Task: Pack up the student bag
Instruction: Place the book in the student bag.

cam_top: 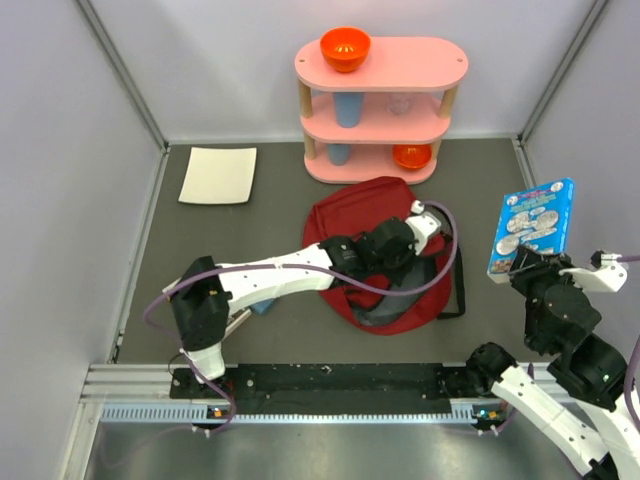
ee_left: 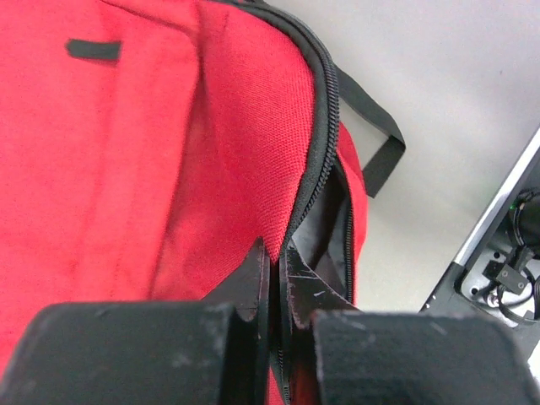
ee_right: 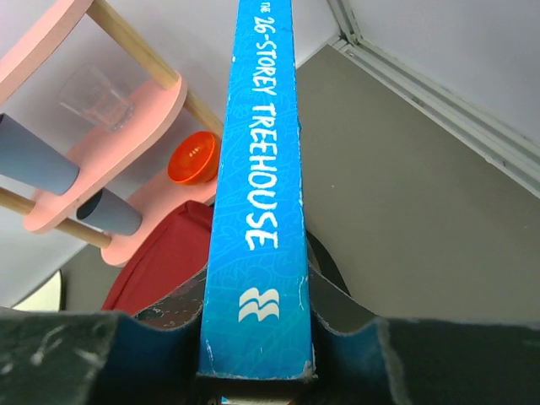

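Note:
The student bag (cam_top: 352, 208) is a dark-red backpack with black zippers, lying in the middle of the table with its mouth open toward the near side. My left gripper (cam_top: 398, 262) reaches over it. In the left wrist view the left gripper (ee_left: 275, 253) is shut on the zipper edge of the bag (ee_left: 169, 160), and the dark inside shows just right of the jaws. My right gripper (cam_top: 525, 262) holds a blue book (cam_top: 532, 225) upright at the right of the table, apart from the bag. In the right wrist view the right gripper (ee_right: 257, 274) is shut on the book's spine (ee_right: 257, 169).
A pink three-tier shelf (cam_top: 430, 62) stands at the back with an orange bowl (cam_top: 345, 47) on top, blue cups inside and another orange bowl (cam_top: 412, 155) at the bottom. A white sheet (cam_top: 218, 175) lies at the back left. The bag's black strap (cam_top: 458, 295) trails to the right.

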`<state>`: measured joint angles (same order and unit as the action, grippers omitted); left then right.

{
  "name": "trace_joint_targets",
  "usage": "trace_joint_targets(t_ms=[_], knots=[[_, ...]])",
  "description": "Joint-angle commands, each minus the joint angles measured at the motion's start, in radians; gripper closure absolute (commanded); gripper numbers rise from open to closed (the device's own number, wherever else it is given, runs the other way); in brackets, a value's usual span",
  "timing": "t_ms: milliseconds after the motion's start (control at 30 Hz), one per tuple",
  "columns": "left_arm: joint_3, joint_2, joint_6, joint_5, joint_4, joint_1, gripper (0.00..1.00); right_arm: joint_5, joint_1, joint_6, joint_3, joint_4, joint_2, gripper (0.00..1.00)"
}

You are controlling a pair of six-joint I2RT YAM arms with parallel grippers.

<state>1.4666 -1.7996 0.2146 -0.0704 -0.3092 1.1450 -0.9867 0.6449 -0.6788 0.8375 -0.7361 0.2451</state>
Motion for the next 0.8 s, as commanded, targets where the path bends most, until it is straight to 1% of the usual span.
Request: trace_joint_targets(t_ms=[0,200,300,400,500,667,767], knots=[[-0.008,0.118,0.002,-0.017,0.051,-0.056,1.00,0.022,-0.001,-0.054,0.015,0.047,-0.003,1.00],[-0.046,0.199,0.039,0.050,0.067,-0.142,1.00,0.063,-0.001,-0.067,0.026,0.037,0.005,1.00],[-0.069,0.238,0.043,0.066,0.088,-0.165,1.00,0.100,-0.001,-0.085,0.028,0.035,0.017,1.00],[-0.066,0.256,0.039,0.066,0.091,-0.180,1.00,0.161,-0.001,-0.106,0.031,0.032,0.046,1.00],[-0.051,0.269,0.040,0.106,0.090,-0.191,1.00,0.226,-0.001,-0.131,0.034,0.032,0.086,1.00],[-0.029,0.290,0.039,0.119,0.090,-0.197,1.00,0.321,-0.001,-0.093,0.083,0.017,0.161,1.00],[-0.025,0.299,0.040,0.144,0.091,-0.203,1.00,0.362,-0.001,-0.114,0.088,-0.006,0.171,1.00]])
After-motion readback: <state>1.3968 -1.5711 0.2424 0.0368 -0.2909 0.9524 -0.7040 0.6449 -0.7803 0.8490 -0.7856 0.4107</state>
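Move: The mouth of the red bag, only part open, lies some 21 cm left of the right hand, about level with it fore and aft and 24 cm below; the right fingers already hold the blue book. From the left hand, already pinching the zip-edged flap, the mouth's middle is roughly 4 cm back, 3 cm left and 10 cm down. From the right hand, the bag's black strap is about 6 cm left, level and 28 cm down, the pink shelf 36 cm ahead and 25 cm left. The flap of the bag is drawn up and away from the mouth by the left hand, which keeps its shut pinch and goes up about 8 cm while moving left and forward, the last stretch mainly up. The blue book, still gripped by the right hand, comes left towards the mouth some 7 cm, slowly at first, then faster and sinking a little, as the wrist turns about 15 degrees counter-clockwise and tips down. ##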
